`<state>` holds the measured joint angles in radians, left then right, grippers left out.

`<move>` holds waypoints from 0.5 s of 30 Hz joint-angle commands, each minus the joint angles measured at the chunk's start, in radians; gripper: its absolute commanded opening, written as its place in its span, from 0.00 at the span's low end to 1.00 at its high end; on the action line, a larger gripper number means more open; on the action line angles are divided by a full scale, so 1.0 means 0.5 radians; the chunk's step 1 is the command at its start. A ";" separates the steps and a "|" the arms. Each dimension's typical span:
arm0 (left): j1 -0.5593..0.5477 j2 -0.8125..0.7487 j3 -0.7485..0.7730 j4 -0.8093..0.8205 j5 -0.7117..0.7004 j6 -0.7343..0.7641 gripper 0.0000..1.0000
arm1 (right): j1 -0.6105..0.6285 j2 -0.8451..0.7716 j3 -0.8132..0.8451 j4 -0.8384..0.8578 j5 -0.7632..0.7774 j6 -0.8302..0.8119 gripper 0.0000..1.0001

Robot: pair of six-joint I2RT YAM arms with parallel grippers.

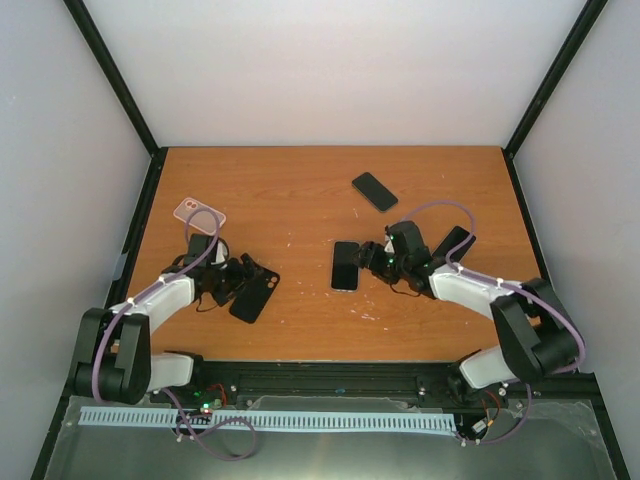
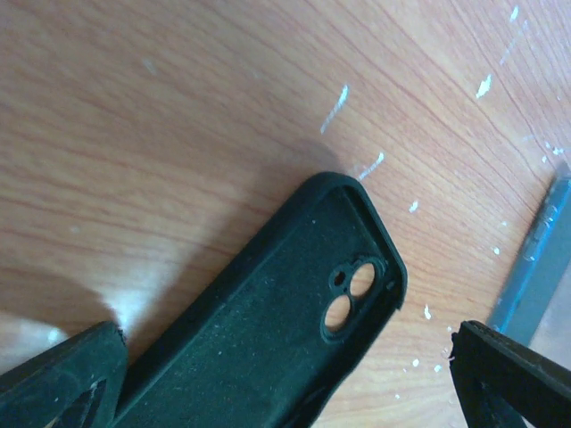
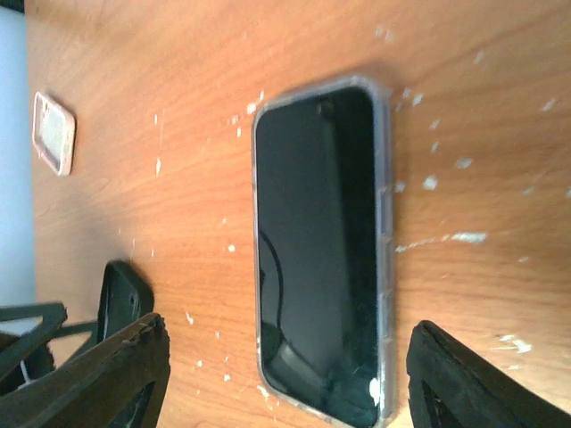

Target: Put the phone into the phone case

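A black phone case (image 2: pixel 268 339) lies inside-up on the wooden table, its camera holes toward the far end. My left gripper (image 2: pixel 285 388) is open, one finger on each side of the case, the left one touching its side. From above, the case (image 1: pixel 255 290) sits at the front left, by the left gripper (image 1: pixel 235 280). A dark-screened phone (image 3: pixel 321 250) with a clear rim lies flat, face up. My right gripper (image 3: pixel 294 379) is open and straddles its near end with gaps on both sides. From above, that phone (image 1: pixel 345 265) lies mid-table beside the right gripper (image 1: pixel 368 258).
A pink case (image 1: pixel 199 213) lies at the left behind the left arm. Another dark phone (image 1: pixel 375 190) rests toward the back. A further dark phone-like slab (image 1: pixel 452 243) sits by the right arm. The clear-rimmed phone's edge shows close to the black case.
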<state>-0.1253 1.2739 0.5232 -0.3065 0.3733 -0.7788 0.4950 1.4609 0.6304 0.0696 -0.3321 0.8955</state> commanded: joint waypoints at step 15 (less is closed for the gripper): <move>-0.280 -0.214 -0.221 0.274 0.393 -0.430 0.99 | -0.577 -0.463 0.295 -1.147 1.283 -0.372 1.00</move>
<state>-0.2333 1.1767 0.4263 -0.2443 0.5140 -0.9161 0.3054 1.2430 0.7624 -0.4171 0.1955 0.7372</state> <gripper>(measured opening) 0.995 0.998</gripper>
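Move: The black case lies low beside the left hand, its middle some 4 cm to the right, 3 cm back and about 2 cm below; the pink case is about 13 cm left and 20 cm ahead, the cased phone about 31 cm right and 5 cm ahead. From the right hand the loose phone near the table's right edge is about 26 cm right, 3 cm ahead and 4 cm below. The cased phone is 6 cm to that hand's left and 1 cm back, the far phone 21 cm ahead and 3 cm right. Rightward and back, some 6 cm, the left hand keeps pushing the black case with its left finger against the near part of the case's left long edge, fingers still wide. The right hand sweeps about 16 cm right, away from the cased phone towards the loose phone, rising 4 cm early, opening fully and turning clockwise as its left side dips. ##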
